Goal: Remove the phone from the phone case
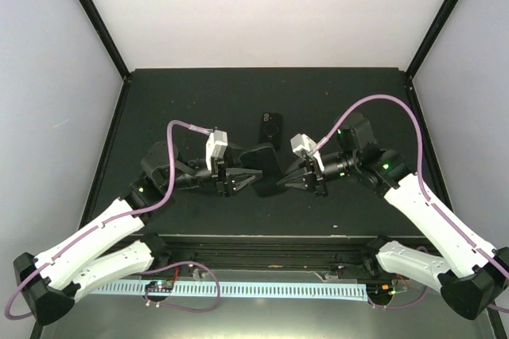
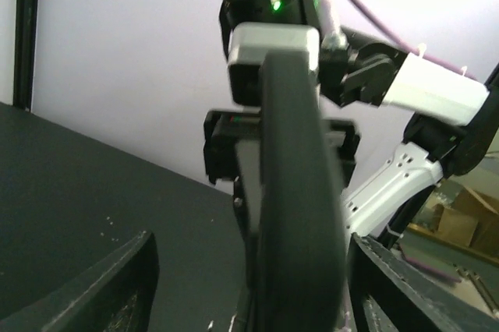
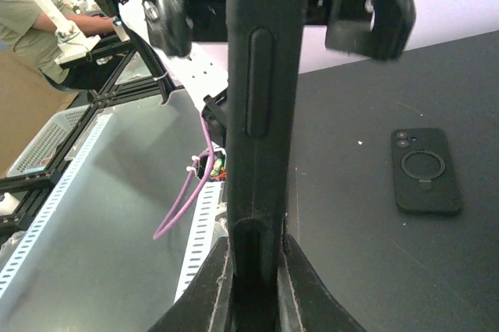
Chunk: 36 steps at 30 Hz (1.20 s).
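A black phone case (image 1: 262, 165) is held on edge above the table between both arms. The right wrist view shows its side with a long button cover (image 3: 261, 114). My right gripper (image 3: 256, 270) is shut on its lower edge, and both pads press its faces. My left gripper (image 2: 253, 285) is open. Its fingers (image 2: 129, 277) stand well apart on either side of the case (image 2: 300, 215) and do not touch it. I cannot make out the phone as separate from the case. In the top view the left gripper (image 1: 237, 181) and right gripper (image 1: 290, 180) face each other.
A second black case or phone back (image 1: 271, 126), with two lens holes and a ring, lies flat on the dark table (image 1: 159, 108) behind the grippers; it also shows in the right wrist view (image 3: 425, 170). The table's near edge has a white cable duct (image 1: 238, 289).
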Available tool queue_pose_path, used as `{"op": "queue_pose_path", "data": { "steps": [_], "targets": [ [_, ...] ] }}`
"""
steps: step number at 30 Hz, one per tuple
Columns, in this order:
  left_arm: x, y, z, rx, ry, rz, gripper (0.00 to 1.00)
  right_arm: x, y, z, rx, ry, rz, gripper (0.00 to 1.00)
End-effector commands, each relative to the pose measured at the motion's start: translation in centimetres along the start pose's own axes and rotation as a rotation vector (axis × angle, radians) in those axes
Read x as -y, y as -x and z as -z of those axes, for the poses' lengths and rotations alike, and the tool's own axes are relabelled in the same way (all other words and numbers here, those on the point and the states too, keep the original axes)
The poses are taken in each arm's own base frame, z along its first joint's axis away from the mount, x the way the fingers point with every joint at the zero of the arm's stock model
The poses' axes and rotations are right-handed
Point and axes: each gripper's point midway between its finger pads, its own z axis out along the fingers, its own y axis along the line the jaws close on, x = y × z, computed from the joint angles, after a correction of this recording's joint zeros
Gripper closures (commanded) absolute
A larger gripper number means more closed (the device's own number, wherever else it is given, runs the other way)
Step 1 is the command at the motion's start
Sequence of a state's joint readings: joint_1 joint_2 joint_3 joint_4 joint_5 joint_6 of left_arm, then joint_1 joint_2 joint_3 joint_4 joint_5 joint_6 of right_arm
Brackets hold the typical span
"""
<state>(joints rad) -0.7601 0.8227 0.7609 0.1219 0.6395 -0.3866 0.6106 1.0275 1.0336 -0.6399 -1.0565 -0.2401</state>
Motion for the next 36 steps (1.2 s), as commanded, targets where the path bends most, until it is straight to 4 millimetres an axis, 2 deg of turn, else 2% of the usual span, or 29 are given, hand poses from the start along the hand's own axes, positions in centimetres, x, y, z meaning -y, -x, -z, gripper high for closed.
{"op": "queue_pose_path", "data": {
  "steps": [1,9,14,18,25,29,36],
  "targets": [
    [-0.5,-0.5,0.2,0.009,0.011,-0.014,0.36,-1.2,2.4,0.5,0.047,0.030,0.060,0.99],
    [0.2,0.0,0.1,0.006,-0.016,-0.046,0.52,-0.1,1.5,0.0,0.020,0.008,0.017,0.99],
    [0.2,0.8,0.5,0.014,0.015,-0.072,0.58,0.1,0.8,-0.2,0.011,0.005,0.008,0.99],
    [0.5,0.7,0.5,0.004,-0.002,-0.069,0.66,0.1,0.6,-0.2,0.009,0.011,0.003,0.99],
    [1.1,1.6,0.8,0.034,-0.015,-0.075,0.66,0.2,0.4,-0.4,0.005,0.015,-0.005,0.99],
    [1.5,2.0,0.8,0.033,-0.032,-0.081,0.71,0.2,0.3,-0.3,0.005,0.012,-0.002,0.99],
    [1.8,1.6,0.6,0.002,-0.067,-0.063,0.96,0.1,0.2,-0.2,0.011,-0.001,0.016,0.99]
  ]
}}
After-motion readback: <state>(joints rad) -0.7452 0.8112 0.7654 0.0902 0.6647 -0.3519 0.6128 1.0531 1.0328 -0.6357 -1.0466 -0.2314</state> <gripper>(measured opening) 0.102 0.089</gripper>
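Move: The phone in its case is upright but leaning outward between the hands. Its middle is about 4 cm to the right of the left hand, 2 cm ahead and 1 cm higher; from the right hand, which already holds its right edge, about 5 cm left, 2 cm ahead and 2 cm up. On the table some 25 cm below the left hand lie a left phone, roughly 14 cm ahead and 18 cm left, and a far phone, about 33 cm ahead and 6 cm right. Down first, quickly, by about 1.5 cm, the left hand goes along the phone's left edge with its open fingers on either side, then stays at that height while they steadily close. It rises again by nearly as much as the fingers finish closing and pinch that edge. The right hand keeps its grip on the opposite edge and stays almost in place. ##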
